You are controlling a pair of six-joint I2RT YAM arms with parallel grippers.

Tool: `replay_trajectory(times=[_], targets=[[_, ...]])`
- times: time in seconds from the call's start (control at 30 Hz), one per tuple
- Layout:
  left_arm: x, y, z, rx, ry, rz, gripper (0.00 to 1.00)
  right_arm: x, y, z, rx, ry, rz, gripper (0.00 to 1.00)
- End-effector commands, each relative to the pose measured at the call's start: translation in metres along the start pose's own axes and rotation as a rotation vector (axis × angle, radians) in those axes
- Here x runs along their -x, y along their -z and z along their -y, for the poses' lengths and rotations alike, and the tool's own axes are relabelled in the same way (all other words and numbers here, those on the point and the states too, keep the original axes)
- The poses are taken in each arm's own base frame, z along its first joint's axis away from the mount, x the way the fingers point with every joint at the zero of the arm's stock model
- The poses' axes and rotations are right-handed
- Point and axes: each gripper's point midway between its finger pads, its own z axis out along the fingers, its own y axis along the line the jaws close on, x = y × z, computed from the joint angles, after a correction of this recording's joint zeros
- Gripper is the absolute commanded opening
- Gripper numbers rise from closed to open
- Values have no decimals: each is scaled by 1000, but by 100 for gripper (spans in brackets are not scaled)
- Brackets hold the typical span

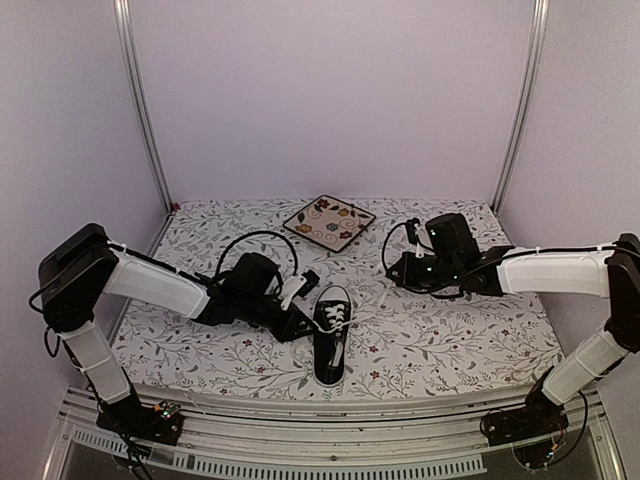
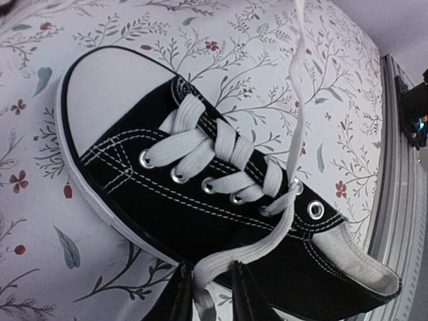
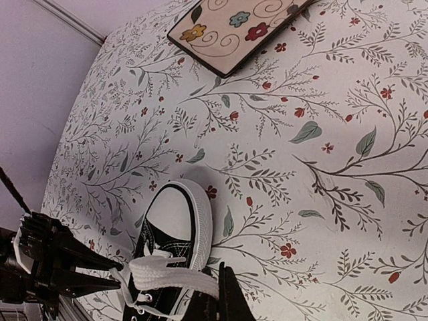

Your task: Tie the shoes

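The black sneaker point(image 1: 332, 345) lies on the floral cloth with its white toe cap pointing away from the arms. It also shows in the left wrist view point(image 2: 200, 194) and the right wrist view point(image 3: 167, 234). My left gripper point(image 1: 303, 305) sits just left of the shoe. Its fingers point(image 2: 177, 301) are closing on one white lace end point(image 2: 221, 264) that runs from the top eyelets. My right gripper point(image 1: 394, 272) is up and to the right of the shoe, shut point(image 3: 215, 304) on the other lace end point(image 3: 170, 277), which is stretched out from the shoe.
A square floral plate point(image 1: 328, 221) lies at the back centre of the table and also shows in the right wrist view point(image 3: 227, 30). Metal posts stand at the back corners. The table's front rail point(image 1: 330, 410) is close to the shoe's heel.
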Motion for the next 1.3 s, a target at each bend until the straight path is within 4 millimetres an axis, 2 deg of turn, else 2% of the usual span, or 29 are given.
replay_trajectory(times=[0.0,0.1,0.2,0.3,0.43,0.53,0.6,0.63,0.73,0.77,0.83,0.9,0.93,1.03,1.13,1.17,1.23,1.27], targets=[[6,-1,-4,-1,-10,18,14,-2,-4,-4,20,3,-2,2],[12,3,-4,4,2,51,0,-3,-4,-5,31,4,-7,2],[20,13,3,-3,24,118,0,-1,-3,-12,51,10,-6,2],[32,29,19,-42,28,210,0,4,-5,-31,90,21,-2,2],[41,39,41,-113,36,270,0,5,-21,-69,163,47,-25,2],[44,40,53,-130,27,281,0,-2,-38,-111,231,91,-61,2],[46,41,58,-137,23,291,0,-14,-51,-133,264,124,-96,2],[46,41,59,-139,24,293,0,-13,-55,-149,290,138,-95,2],[44,40,61,-137,34,293,0,-25,-66,-175,335,163,-136,5],[43,40,62,-138,35,294,0,-30,-69,-177,338,167,-149,14],[42,40,64,-141,39,295,0,-34,-71,-176,326,172,-159,46],[41,40,65,-143,41,294,0,-31,-66,-170,294,176,-144,66],[41,39,66,-144,43,294,0,-26,-61,-168,280,183,-128,72],[42,39,66,-143,49,297,0,-12,-45,-153,224,200,-83,84],[44,37,65,-137,68,304,0,10,-19,-137,203,184,-20,90],[45,37,64,-134,80,305,0,7,-13,-127,193,184,-16,92],[49,35,63,-131,115,310,0,5,1,-119,204,204,17,94],[50,34,62,-129,131,310,0,-3,5,-113,212,217,20,94]])
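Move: The near lace tail lies right between the left hand's half-open fingers. The shoe's crossed lacing is some 5 cm to their right and 3 cm farther out, at about the same height, and the shoe's middle is 5 cm right, level and 2 cm lower. The right hand already holds the other lace end. The lacing it goes over lies about 12 cm to its left, 2 cm back and 9 cm below. Left pinches the lace, lifts 7 cm; right carries its lace 18 cm left over the shoe, opens, backs right. ##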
